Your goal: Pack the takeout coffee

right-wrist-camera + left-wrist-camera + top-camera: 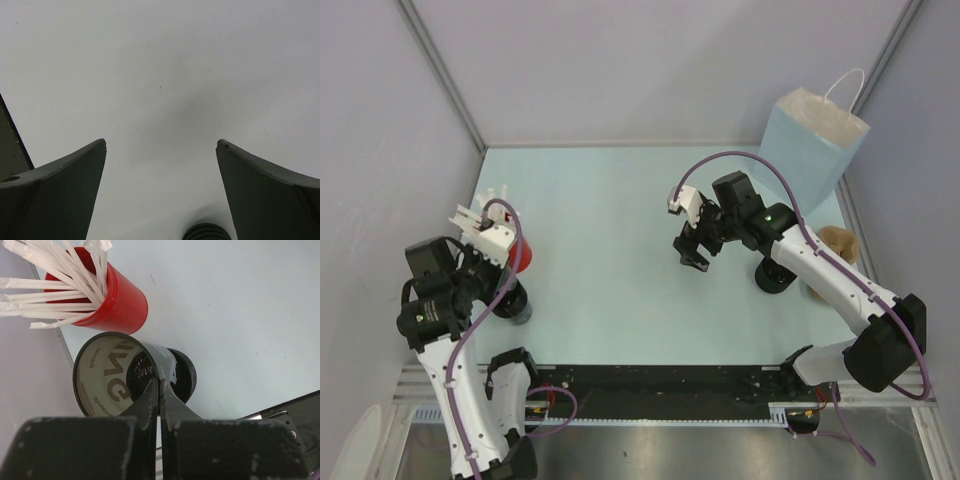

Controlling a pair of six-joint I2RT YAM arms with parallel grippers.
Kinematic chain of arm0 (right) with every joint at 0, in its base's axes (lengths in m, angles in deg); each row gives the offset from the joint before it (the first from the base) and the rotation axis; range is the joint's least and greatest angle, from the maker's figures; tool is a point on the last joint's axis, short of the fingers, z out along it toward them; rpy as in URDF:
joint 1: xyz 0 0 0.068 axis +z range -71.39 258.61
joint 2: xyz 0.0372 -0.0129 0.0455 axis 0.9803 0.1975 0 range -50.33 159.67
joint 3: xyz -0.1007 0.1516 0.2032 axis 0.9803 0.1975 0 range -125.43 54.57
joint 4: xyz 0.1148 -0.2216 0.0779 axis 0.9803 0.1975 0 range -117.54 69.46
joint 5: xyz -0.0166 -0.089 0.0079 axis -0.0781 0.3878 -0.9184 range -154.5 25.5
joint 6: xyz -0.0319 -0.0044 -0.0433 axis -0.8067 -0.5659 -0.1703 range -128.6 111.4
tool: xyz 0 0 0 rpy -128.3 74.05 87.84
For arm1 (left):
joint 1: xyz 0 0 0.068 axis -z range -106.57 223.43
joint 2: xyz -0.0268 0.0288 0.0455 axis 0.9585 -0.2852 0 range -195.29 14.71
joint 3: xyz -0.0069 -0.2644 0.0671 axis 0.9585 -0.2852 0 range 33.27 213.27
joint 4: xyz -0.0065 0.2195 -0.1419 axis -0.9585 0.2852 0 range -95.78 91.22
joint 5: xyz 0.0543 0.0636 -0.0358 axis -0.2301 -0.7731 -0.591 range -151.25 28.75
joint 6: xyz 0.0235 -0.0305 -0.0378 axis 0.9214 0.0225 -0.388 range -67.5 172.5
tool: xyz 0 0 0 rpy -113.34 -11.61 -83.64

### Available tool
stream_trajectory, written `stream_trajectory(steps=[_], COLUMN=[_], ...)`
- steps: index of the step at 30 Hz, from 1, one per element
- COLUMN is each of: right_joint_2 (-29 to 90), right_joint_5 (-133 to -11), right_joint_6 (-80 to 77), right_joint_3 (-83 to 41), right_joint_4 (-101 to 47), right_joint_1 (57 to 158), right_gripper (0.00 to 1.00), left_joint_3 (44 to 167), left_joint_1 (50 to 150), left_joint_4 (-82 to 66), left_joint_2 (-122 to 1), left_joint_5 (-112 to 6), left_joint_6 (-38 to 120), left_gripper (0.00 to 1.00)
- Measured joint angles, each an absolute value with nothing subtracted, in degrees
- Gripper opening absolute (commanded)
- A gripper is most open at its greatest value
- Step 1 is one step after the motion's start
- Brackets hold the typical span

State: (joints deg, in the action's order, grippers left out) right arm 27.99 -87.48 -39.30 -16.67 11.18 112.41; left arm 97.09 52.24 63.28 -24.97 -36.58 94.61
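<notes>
A short stack of black lids stands at the right under my right forearm, beside the brown carrier [837, 244]. My right gripper [695, 247] hangs open over bare table to the stack's left. In the right wrist view the right gripper [161, 145] has nothing between its fingers. At the left, a black cup [115, 377] with an open mouth sits by the red straw cup [107, 300]. My left gripper [160, 382] is shut on the rim of a clear printed cup. The black cup [514, 300] is partly hidden by the left arm.
The pale-blue paper bag [812, 135] stands open at the back right corner. The red straw cup [521, 258] is close to the left wall. A dark ribbed round shape [206, 232] shows at the bottom edge of the right wrist view.
</notes>
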Motion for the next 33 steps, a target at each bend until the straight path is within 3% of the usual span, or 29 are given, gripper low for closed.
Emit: stream_trajectory(steps=[14,24,27,33], right_joint_2=[27.99,26.55,24.5,22.46], right_joint_5=[-87.44,-83.26,-83.11,-83.7], right_joint_6=[-39.04,-36.99,-36.39,-35.28], right_joint_3=[-16.67,-16.56,-16.89,-20.0], right_joint_4=[11.09,8.33,8.12,8.31], right_joint_1=[112.17,108.91,104.87,95.05], right_gripper=[1.0,0.99,1.0,1.0], left_joint_3=[107.56,120.93,122.35,122.24], left_joint_1=[52.24,52.61,58.42,81.18], left_joint_4=[66.51,70.29,68.81,62.53], left_joint_2=[-26.23,-33.8,-36.64,-41.99], left_joint_5=[-36.38,-30.02,-31.16,-39.79], left_joint_6=[95.09,95.42,93.75,87.79], left_gripper=[0.0,0.0,0.0,0.0])
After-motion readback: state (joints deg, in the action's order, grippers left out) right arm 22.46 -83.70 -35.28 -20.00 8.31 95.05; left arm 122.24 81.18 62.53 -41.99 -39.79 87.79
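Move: The clear cup is already pinched by its rim in the left fingers, its lower end still at the mouth of the cup stack, whose middle lies 4 cm ahead, 3 cm left and 17 cm below. Open mid-table, where it seems bound, is about 15 cm ahead and 23 cm right; the straw cup stands 16 cm ahead, 5 cm left. From the right hand, the lid stack is 3 cm ahead, 19 cm right; the tray 6 cm ahead, 32 cm right; the bag 24 cm ahead, 29 cm right. The clear cup goes nearly straight up about 10 cm out of the cup stack, held by its rim in the shut left fingers, then swings right and a little forward, away from the stack, the wrist turning some 20 degrees clockwise. The empty right hand, wide open, starts late: right, forward and up towards the bag, also turning clockwise. ##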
